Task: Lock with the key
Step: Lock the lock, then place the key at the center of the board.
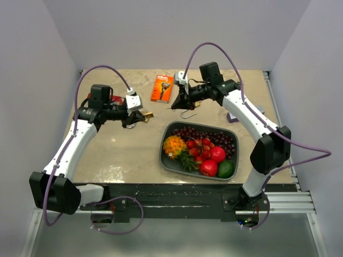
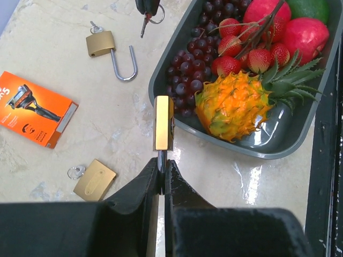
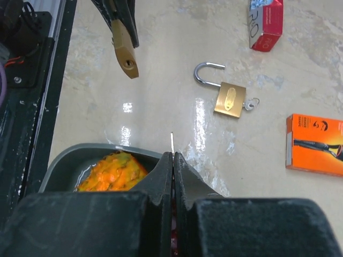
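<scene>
My left gripper (image 2: 162, 163) is shut on the steel shackle of a brass padlock (image 2: 163, 123), which it holds above the table; the body points toward the fruit tray. In the right wrist view that padlock (image 3: 126, 53) hangs at the upper left with its keyhole facing down. Over the tray's edge, my right gripper (image 3: 173, 155) is shut on a key, and only the thin blade (image 3: 172, 140) sticks out past the fingertips. From above, the left gripper (image 1: 136, 115) and right gripper (image 1: 179, 103) stand well apart.
An open brass padlock (image 2: 102, 43) with a key in it lies on the table between the arms. Another padlock (image 2: 94, 179) lies flat below my left gripper. A grey tray (image 1: 162, 147) holds fruit. An orange razor box (image 1: 162, 88) and a red box (image 3: 265, 24) lie farther back.
</scene>
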You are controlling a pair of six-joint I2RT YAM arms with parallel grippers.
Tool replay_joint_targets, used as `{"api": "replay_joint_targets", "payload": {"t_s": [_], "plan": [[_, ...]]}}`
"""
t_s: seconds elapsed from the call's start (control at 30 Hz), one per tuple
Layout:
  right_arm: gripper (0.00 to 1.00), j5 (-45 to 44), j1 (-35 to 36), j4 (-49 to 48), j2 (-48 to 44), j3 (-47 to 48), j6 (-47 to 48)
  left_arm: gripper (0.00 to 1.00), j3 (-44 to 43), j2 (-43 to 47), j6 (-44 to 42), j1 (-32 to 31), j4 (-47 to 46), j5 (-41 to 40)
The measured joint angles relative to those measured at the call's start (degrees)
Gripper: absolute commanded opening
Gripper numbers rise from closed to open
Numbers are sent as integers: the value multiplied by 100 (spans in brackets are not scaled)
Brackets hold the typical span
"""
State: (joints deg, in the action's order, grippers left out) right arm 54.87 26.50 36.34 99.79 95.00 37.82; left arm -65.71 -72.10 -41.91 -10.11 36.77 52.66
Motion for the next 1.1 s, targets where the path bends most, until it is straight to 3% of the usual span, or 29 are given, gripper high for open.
{"api": "replay_joint_targets", "payload": {"t_s": [0.2,0.47,0.6,0.77,1.1], "plan": [[0,-315,-612,-1134,28,-341,-1314,0,109,0,269,68,-223,-66],[0,-2664,-1956,-3119,1325,-42,-3195,0,284,-28,1309,72,-1023,-516],[0,-3630,-2269,-3346,2450,682,-3696,0,319,-57,1589,72,-1248,-713],[0,-4197,-2343,-3399,3322,1298,-3939,0,378,-144,1690,72,-1325,-885],[0,-4666,-2310,-3532,3641,1375,-4083,0,378,-280,1690,72,-1338,-1021]]}}
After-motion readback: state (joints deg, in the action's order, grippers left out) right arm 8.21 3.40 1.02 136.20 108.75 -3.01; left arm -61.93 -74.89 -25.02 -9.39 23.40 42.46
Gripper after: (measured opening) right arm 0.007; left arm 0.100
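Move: The right hand, holding the thin key, is going for the far right of the table: the small closed padlock there lies about 38 cm ahead, 32 cm right and 25 below, the keychain toy 6 cm right of it. An open padlock lies 24 cm ahead and 9 right of the right hand. From the left hand, which grips its own padlock by the shackle, another open padlock lies 18 cm ahead, 2 left, 23 below. Forward and right, the right arm sweeps the key away from the left hand's padlock, some 40 cm in all, dropping about 18 cm mostly in the second half, swinging clockwise some 80 degrees to point forward; it eases to a stop short of the small closed padlock, fingers shut. The left hand keeps its grip, drifting 4 cm forward and slightly down while turning a little counter-clockwise. ##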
